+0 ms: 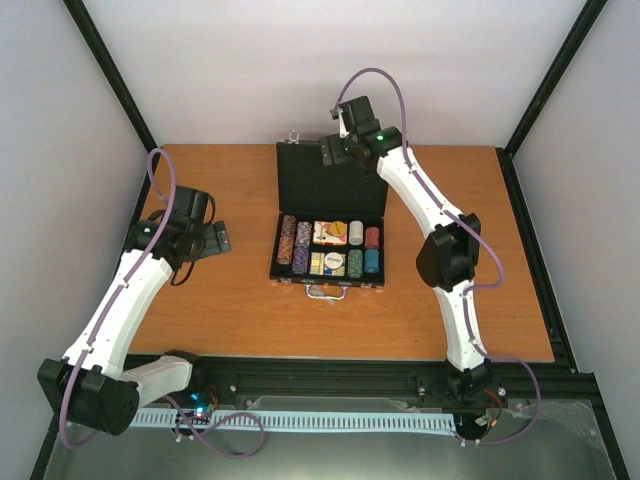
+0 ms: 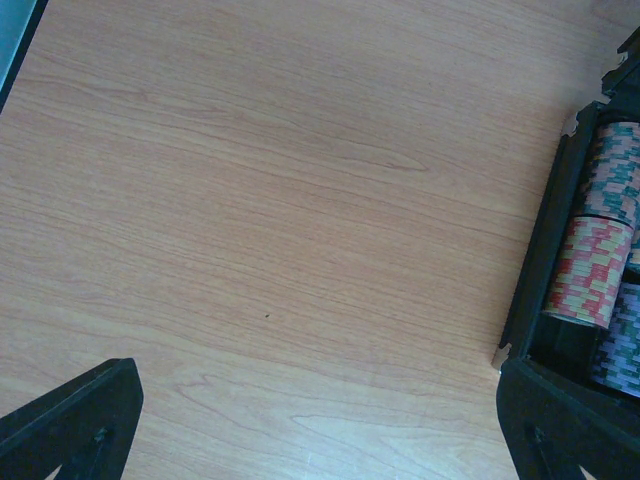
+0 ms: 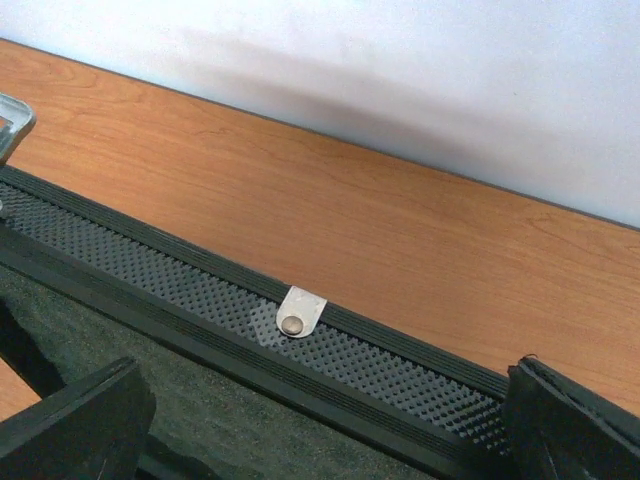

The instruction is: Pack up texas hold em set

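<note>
The texas hold em set's black case [image 1: 330, 185] lies open mid-table, lid raised at the back. Its tray holds coloured chip stacks [image 1: 290, 240] and two card decks [image 1: 329, 233], with a silver handle [image 1: 327, 292] in front. My right gripper [image 1: 333, 150] is open at the lid's far edge. In the right wrist view, the textured rim and a silver latch tab [image 3: 302, 312] lie between its spread fingers [image 3: 75, 425]. My left gripper [image 1: 216, 240] hovers open over bare wood left of the case. The left wrist view shows chip stacks [image 2: 600, 270] at its right edge.
The wooden table [image 1: 200, 310] is bounded by black frame posts and white walls on three sides. A black rail [image 1: 330, 380] with both arm bases runs along the near edge. Bare wood [image 2: 280, 220] fills most of the left wrist view.
</note>
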You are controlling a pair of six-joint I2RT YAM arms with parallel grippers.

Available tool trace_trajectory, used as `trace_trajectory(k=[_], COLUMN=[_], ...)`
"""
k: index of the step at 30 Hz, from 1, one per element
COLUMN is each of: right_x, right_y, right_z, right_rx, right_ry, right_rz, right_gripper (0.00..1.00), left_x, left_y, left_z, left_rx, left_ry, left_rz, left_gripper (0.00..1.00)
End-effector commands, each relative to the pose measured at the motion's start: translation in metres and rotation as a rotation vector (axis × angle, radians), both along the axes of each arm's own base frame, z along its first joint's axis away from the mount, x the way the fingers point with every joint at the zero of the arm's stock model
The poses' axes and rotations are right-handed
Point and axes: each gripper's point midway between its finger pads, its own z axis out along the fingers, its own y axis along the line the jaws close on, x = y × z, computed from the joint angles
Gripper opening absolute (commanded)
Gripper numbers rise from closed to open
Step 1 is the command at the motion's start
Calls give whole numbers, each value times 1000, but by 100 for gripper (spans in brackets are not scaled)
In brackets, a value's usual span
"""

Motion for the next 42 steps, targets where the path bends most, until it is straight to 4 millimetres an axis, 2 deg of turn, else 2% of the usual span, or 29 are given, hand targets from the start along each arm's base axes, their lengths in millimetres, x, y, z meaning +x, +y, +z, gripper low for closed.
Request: trace_trajectory(k=[1, 4, 9, 13, 19, 23, 26, 29, 32, 35, 38, 40, 42], right_x=[-40, -64, -99, -133, -209, -262, -291, -302, -301, -301, -304, -306, -307], right_y=[9, 7, 2, 4, 19, 19, 9, -1, -8, -9, -14, -18, -23], right_z=[-53, -64, -58, -63, -72, -76, -76, -65, -56, -62, -77, -83, -89], right_rx=[-12, 11, 75, 50, 2, -6, -22, -23, -23, -27, -13, 0, 7], right_ry=[226, 284, 309, 339, 411, 463, 486, 464, 428, 439, 465, 467, 468], right_rz=[97, 122, 126, 144, 206, 210, 201, 185, 168, 151, 109, 86, 67], right_gripper=[95, 94, 93, 93, 92, 92, 92, 92, 92, 91, 87, 80, 65], left_x=[3, 2, 1, 2, 3, 3, 3, 5, 9, 15, 19, 21, 23], left_y=[2, 3, 2, 1, 2, 2, 1, -1, -4, -14, -33, -47, -62], left_z=[5, 4, 1, 1, 5, 8, 8, 8, 9, 12, 11, 8, 7], left_rx=[6, 11, 10, 3, 6, 12, 8, 4, -8, -40, -118, -180, -244], left_ry=[-20, -16, -12, -14, -21, -24, -23, -23, -20, -23, -21, -10, -2], left_rz=[-4, 0, -1, -2, -2, -6, -10, -19, -29, -72, -141, -186, -237], left_gripper=[100, 100, 100, 100, 100, 100, 100, 100, 100, 100, 100, 100, 100])
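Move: The lid stands open with the middle of its top edge about 3 cm ahead of the right hand and roughly 2 cm below. On that edge, the left latch sits some 11 cm to the hand's left and about 3 cm ahead; the packed case body lies about 17 cm back, 2 cm left, and its handle 30 cm back, 2 cm left, both a good 20 cm down. From the left hand, the lid's top edge is about 25 cm ahead, 30 cm right, nearly level. With its open fingers hooked over the lid's top edge, the right hand pulls back about 30 cm towards the handle, first nearly level and then curving down some 10 cm over the case, while the wrist tips the fingers about 25 degrees further down and swings somewhat counter-clockwise. It ends above the front edge and handle, clear of the closed lid, the fingers just starting to close, as the empty left hand sets off about 3 cm to the right, towards the case. ##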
